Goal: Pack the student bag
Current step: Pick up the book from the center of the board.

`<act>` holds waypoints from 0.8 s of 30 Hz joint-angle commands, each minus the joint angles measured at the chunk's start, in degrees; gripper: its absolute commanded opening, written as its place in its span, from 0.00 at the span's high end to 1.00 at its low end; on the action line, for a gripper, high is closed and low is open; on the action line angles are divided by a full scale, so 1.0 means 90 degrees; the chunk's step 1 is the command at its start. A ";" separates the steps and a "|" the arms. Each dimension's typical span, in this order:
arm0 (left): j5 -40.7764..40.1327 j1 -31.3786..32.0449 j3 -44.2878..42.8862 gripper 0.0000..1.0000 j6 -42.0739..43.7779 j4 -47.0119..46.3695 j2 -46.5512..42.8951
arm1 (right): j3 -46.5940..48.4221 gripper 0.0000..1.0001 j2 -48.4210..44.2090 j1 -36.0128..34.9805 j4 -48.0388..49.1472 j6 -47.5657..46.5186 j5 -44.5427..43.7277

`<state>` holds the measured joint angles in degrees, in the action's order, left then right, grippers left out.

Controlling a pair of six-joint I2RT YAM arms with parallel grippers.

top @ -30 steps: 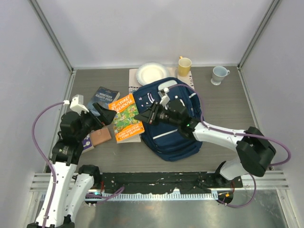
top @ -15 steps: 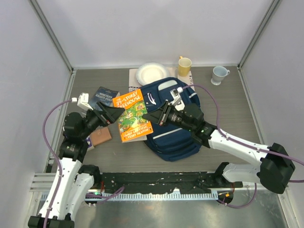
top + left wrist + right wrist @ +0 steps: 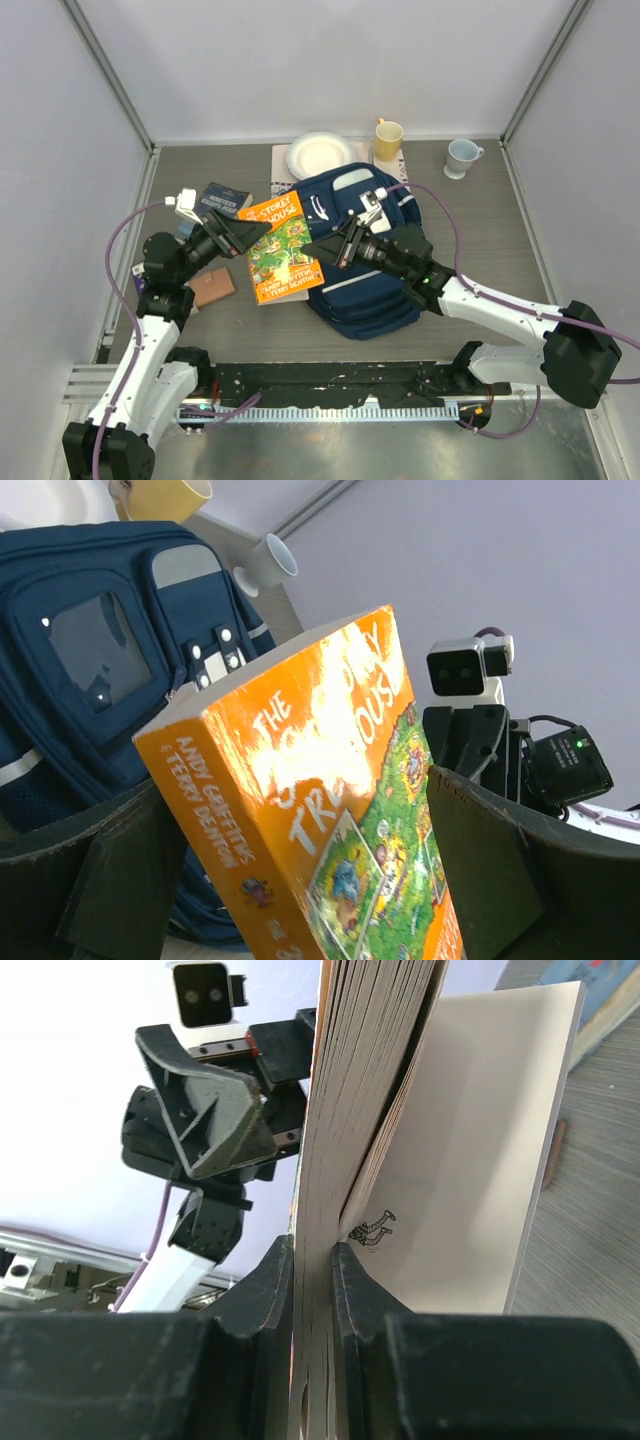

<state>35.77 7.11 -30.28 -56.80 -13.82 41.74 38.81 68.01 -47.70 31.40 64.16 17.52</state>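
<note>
The student bag (image 3: pixel 372 275), a navy backpack, lies flat at the table's middle, its front pockets up (image 3: pixel 90 630). An orange picture book (image 3: pixel 283 248) hangs tilted in the air just left of the bag. My right gripper (image 3: pixel 318 247) is shut on the book's right edge; in the right wrist view its jaws (image 3: pixel 312 1260) pinch a block of pages while the back cover (image 3: pixel 470 1160) hangs loose. My left gripper (image 3: pixel 255 235) stands open at the book's spine side. In the left wrist view the book (image 3: pixel 330 760) sits between its wide-apart fingers (image 3: pixel 120 870).
A dark blue book (image 3: pixel 222 200) and a brown wallet (image 3: pixel 210 287) lie left of the orange book. At the back stand a white plate (image 3: pixel 318 155), a yellow mug (image 3: pixel 388 138) and a pale blue mug (image 3: pixel 462 157). Grey walls enclose the table.
The right gripper lifted the orange book off the table and tilted it up beside the bag. The left arm swung right, bringing its open jaws around the book's spine edge.
</note>
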 commanded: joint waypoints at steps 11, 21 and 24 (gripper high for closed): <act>0.0655 0.0010 -0.0112 0.69 -0.0096 -0.0857 0.0245 | 0.0619 0.99 0.0159 0.0212 -0.0098 -0.0468 0.0106; -0.0555 0.0010 -0.0375 1.00 0.0246 0.0130 -0.0038 | 0.0904 0.20 -0.0845 0.0388 -0.3251 -0.1133 -0.1897; -0.0946 0.0020 -0.0424 1.00 0.0052 -0.0074 -0.0009 | 0.0270 0.18 -0.1334 0.0379 -0.3031 -0.0724 -0.1684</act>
<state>32.73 7.38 -30.20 -55.07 -11.07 42.85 44.58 62.37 -43.97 7.79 56.71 5.98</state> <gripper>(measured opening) 0.307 0.812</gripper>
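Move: The book hangs in the right hand's closed fingers, its middle about 5 cm to that hand's left. From the open left hand, already astride the book's left edge, that middle is some 4 cm right, 4 cm back and 2 cm lower. The bag lies about 23 cm right of the left hand, 3 cm ahead and 16 cm down; the wallet some 15 cm left, 5 cm back and 21 cm down. The left fingers close on the book's left edge, then the right lets go, backing off about 5 cm right-forward. ##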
